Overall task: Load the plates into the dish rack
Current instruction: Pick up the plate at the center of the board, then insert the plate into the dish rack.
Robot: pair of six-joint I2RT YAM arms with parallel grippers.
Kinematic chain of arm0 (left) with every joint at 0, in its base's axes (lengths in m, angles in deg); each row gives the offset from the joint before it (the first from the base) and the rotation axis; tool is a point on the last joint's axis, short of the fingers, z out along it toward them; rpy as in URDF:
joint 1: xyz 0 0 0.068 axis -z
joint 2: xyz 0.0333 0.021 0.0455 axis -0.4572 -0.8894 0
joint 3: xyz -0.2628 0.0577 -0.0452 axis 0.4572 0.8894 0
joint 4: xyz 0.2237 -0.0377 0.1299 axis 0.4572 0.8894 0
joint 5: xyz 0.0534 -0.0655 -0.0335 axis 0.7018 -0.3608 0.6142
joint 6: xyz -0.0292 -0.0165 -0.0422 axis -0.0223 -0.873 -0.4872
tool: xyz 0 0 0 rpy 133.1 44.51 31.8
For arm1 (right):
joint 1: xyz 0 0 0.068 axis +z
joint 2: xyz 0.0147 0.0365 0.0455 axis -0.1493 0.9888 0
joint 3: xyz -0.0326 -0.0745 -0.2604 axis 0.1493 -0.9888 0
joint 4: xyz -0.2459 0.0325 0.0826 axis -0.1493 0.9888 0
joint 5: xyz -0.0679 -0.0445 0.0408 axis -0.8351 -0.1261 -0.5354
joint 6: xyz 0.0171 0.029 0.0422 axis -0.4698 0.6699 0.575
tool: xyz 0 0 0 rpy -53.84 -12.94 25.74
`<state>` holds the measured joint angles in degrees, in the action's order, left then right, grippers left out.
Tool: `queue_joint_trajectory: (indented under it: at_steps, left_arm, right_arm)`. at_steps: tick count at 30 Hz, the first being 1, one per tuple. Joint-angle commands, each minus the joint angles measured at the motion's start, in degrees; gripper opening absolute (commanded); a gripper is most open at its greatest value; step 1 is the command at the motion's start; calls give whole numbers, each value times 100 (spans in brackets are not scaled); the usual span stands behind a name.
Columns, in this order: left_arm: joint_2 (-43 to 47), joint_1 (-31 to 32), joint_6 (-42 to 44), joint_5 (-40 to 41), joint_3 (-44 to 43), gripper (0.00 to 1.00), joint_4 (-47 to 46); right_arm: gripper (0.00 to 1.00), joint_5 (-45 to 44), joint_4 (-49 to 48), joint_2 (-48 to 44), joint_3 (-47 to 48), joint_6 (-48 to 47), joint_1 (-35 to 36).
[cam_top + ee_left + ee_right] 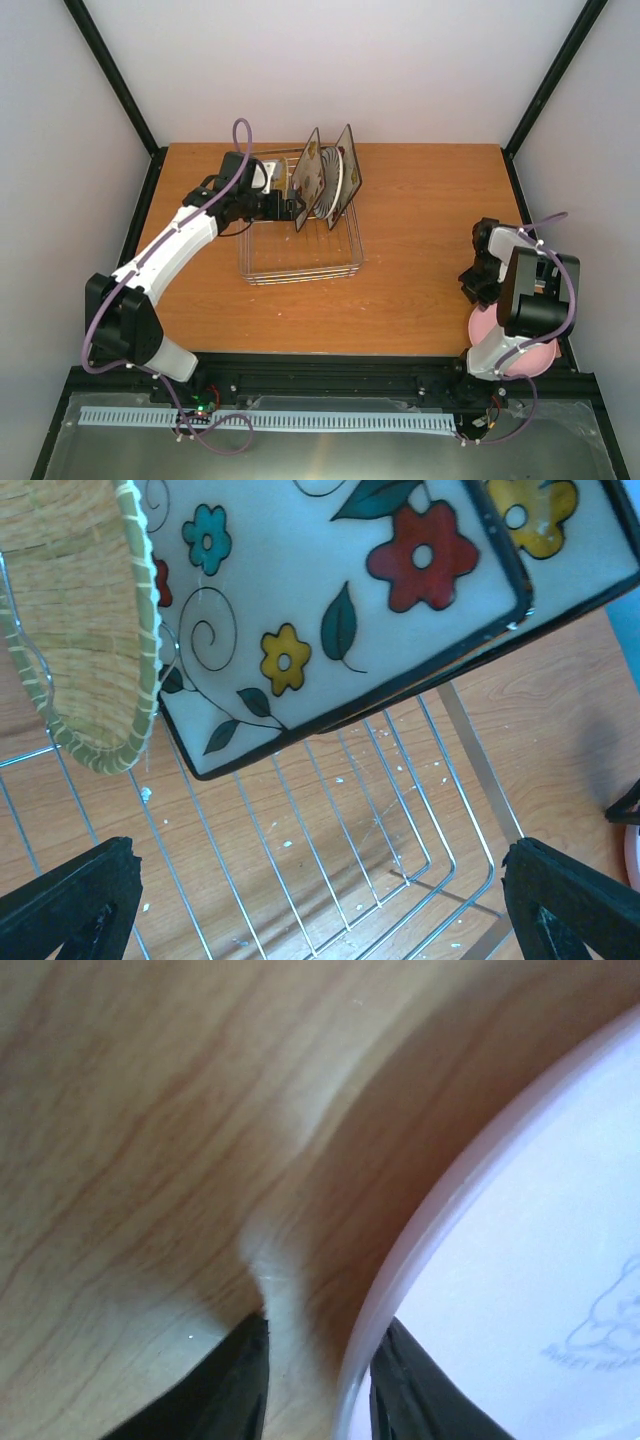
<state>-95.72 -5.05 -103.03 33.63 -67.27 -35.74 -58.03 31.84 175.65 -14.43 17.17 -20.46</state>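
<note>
The dish rack [300, 262] stands at the table's back left. A square floral plate [330, 590] and a round tan woven plate [80, 610] stand upright in it. In the top view another dark-rimmed plate [347, 172] stands to their right. My left gripper [320, 890] hovers open just over the rack's wires [330, 850], below the floral plate, holding nothing. The pink plate [520, 1220] lies flat at the table's near right [485, 325]. My right gripper [320, 1380] straddles its rim: one finger [410, 1390] rests on the plate's inside, the other [225, 1390] stands off on the table side.
Bare wooden table [420, 230] lies between the rack and the pink plate. The right arm [525, 300] covers much of the pink plate in the top view. White walls and black frame posts enclose the table.
</note>
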Motion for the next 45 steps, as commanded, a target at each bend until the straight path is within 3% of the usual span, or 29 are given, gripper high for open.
queue_joint_trajectory:
  at_steps: [1,4,5,10,16,20,25,33,36,45]
  left_arm:
    - [-73,-148,153,61,-299,100,95]
    - [-111,-182,143,64,-314,100,97]
    - [-129,-185,144,58,-327,100,98]
    - [-250,-194,211,-71,-393,100,43]
    - [-50,-194,491,-210,-99,100,-452]
    - [58,-187,585,-523,-127,100,-754]
    - [294,36,829,-849,-269,100,-1139]
    - [595,993,1208,-839,-574,100,-1055]
    - [732,1903,1586,63,-742,100,-1015]
    - [-19,4025,1873,1485,-1407,100,-1071]
  right_arm:
    - [23,-75,-450,497,-74,-8,-45]
    - [5,-30,-518,570,-143,-42,-43]
    - [3,-5,-522,570,-159,-45,-43]
    - [3,417,-333,132,40,-66,-54]
    - [3,1148,677,-553,1748,9,-62]
    - [3,2157,1026,-864,2845,370,-137]
    - [3,3407,654,-1505,3054,1238,-148]
    - [3,4948,-618,-2374,2579,2182,-155]
    - [3,5192,-893,-2585,2381,2490,-159]
    - [3,5141,-1994,-2987,2324,3543,-168]
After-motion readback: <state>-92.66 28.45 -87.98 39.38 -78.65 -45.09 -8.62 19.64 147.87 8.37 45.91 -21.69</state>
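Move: The rim of the pink plate is already between my half-open right fingers; its middle lies about 8 cm back and 7 cm right, a centimetre below them. From that hand the dish rack's middle is some 18 cm ahead and 42 cm left. From my empty left hand over the rack, the pink plate is roughly 24 cm back, 51 cm right and 21 cm below, while the racked yellow plate stands about 7 cm ahead, 4 cm left and 11 cm lower. I shut my right fingers on the pink plate's rim and lift it about 30 cm, carrying it forward and some 11 cm left as my wrist swings the fingers up from pointing down to ahead and left. After lingering at the rack, my left hand backs out, still wide open, going right, back and up towards the pink plate and turning clockwise. ##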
